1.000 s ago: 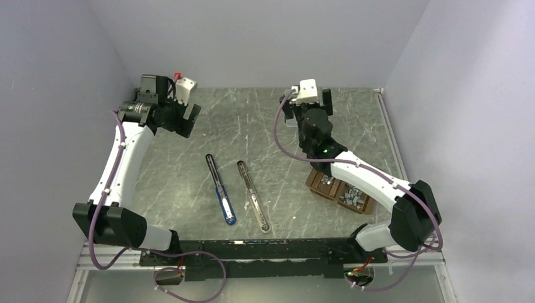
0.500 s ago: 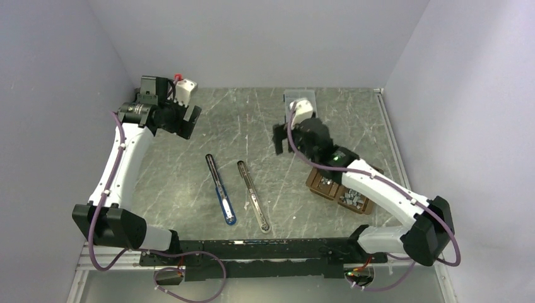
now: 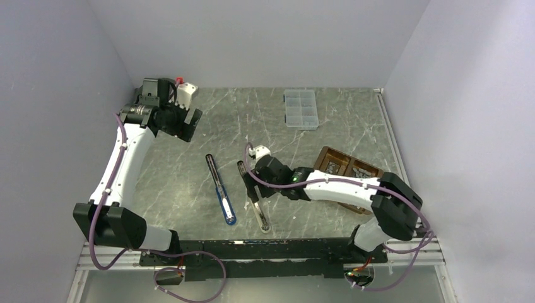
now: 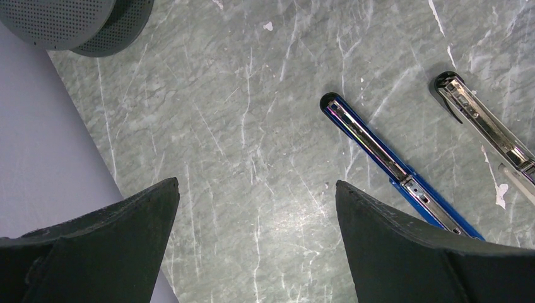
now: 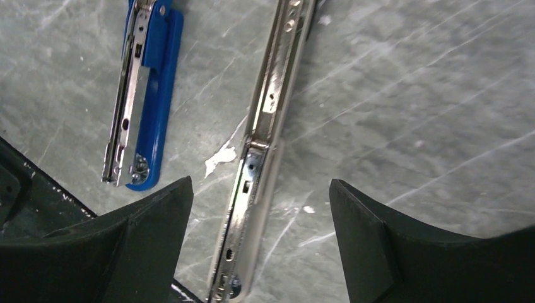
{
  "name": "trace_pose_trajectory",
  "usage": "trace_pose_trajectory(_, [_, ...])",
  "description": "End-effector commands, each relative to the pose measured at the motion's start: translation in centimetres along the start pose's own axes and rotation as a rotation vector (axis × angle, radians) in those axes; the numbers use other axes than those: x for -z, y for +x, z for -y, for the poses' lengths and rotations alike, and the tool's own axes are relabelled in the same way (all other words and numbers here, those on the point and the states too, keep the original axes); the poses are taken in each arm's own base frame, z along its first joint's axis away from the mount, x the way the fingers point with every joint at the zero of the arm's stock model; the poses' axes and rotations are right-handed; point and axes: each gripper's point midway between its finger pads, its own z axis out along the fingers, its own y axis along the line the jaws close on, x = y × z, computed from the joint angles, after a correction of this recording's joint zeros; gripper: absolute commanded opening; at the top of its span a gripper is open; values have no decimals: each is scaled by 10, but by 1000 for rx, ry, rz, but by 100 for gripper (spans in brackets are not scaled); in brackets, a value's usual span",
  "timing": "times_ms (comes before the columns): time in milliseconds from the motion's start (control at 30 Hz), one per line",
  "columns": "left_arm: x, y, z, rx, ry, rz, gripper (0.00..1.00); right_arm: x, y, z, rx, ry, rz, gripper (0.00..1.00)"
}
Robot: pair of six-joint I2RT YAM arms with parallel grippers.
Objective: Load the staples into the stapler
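Two opened staplers lie flat near the table's middle: a blue stapler (image 3: 221, 195) (image 5: 144, 95) (image 4: 391, 165) and, right of it, a silver stapler (image 3: 254, 201) (image 5: 264, 136) (image 4: 484, 126). My right gripper (image 3: 252, 187) (image 5: 258, 183) hangs low over the silver stapler, open, one finger on each side of its rail and touching nothing. Staples (image 3: 364, 171) lie as small grey bits in a brown tray (image 3: 330, 155) at the right, partly hidden by my right arm. At the far left my left gripper (image 3: 188, 122) (image 4: 257, 183) stays raised, open and empty.
A clear plastic compartment box (image 3: 300, 108) sits at the back of the table. A grey perforated disc (image 4: 76, 19) shows at the top left of the left wrist view. Side walls close in on both sides, and a black rail (image 3: 265, 249) runs along the near edge.
My right arm swung from the clear box at the back down to the silver stapler near the front, uncovering the box. Its jaws narrowed slightly. The left arm stayed put.
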Motion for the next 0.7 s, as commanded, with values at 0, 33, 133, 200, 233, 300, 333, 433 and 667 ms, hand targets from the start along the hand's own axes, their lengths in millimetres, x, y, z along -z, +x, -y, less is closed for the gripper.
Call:
trace_pose_trajectory(0, [5,-4,1,22,2,25,99,-12,10,-20,-34,1,-19,81])
trace_pose_trajectory(33, [5,-3,1,21,3,24,100,-15,15,-20,-31,12,-29,78])
trace_pose_trajectory(133, [5,-2,0,17,-6,19,99,-23,24,-20,-38,27,-55,70])
trace_pose_trajectory(200, [6,-2,-1,13,-12,21,100,-27,27,-21,-39,34,-64,65])
trace_pose_trajectory(233, [6,-2,-2,12,-13,21,99,-29,28,-20,-42,44,-66,61])
trace_pose_trajectory(300, [6,-1,-1,14,-12,18,99,-33,28,-17,-48,67,-66,49])
trace_pose_trajectory(333, [6,-2,-1,14,-11,19,99,-36,28,-16,-51,79,-65,39])
trace_pose_trajectory(433, [7,-4,-2,19,-11,22,99,-42,24,-13,-68,112,-54,26])
trace_pose_trajectory(667, [9,-6,-3,12,-18,28,99,-57,3,-7,-162,225,0,16])
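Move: The opened white stapler lies almost under the right hand: its middle is about 6 cm below, 1 cm back and 1 cm to the left, its length running mostly forward and back. The blue stapler lies alongside, some 11 cm to the hand's left and level with it; the brown staple tray is about 28 cm to its right and 4 cm ahead. From the idle left hand, the white stapler is roughly 15 cm back, 24 cm right and 22 cm below. The right fingers close from wide open and pinch the white stapler from both sides, just on the near side of the step at its middle. To get there the hand sinks about 6 cm, easing back some 3 cm; then, staying low with the grip kept, it drags the stapler about 2 cm forward and slightly left, turning a little clockwise. ##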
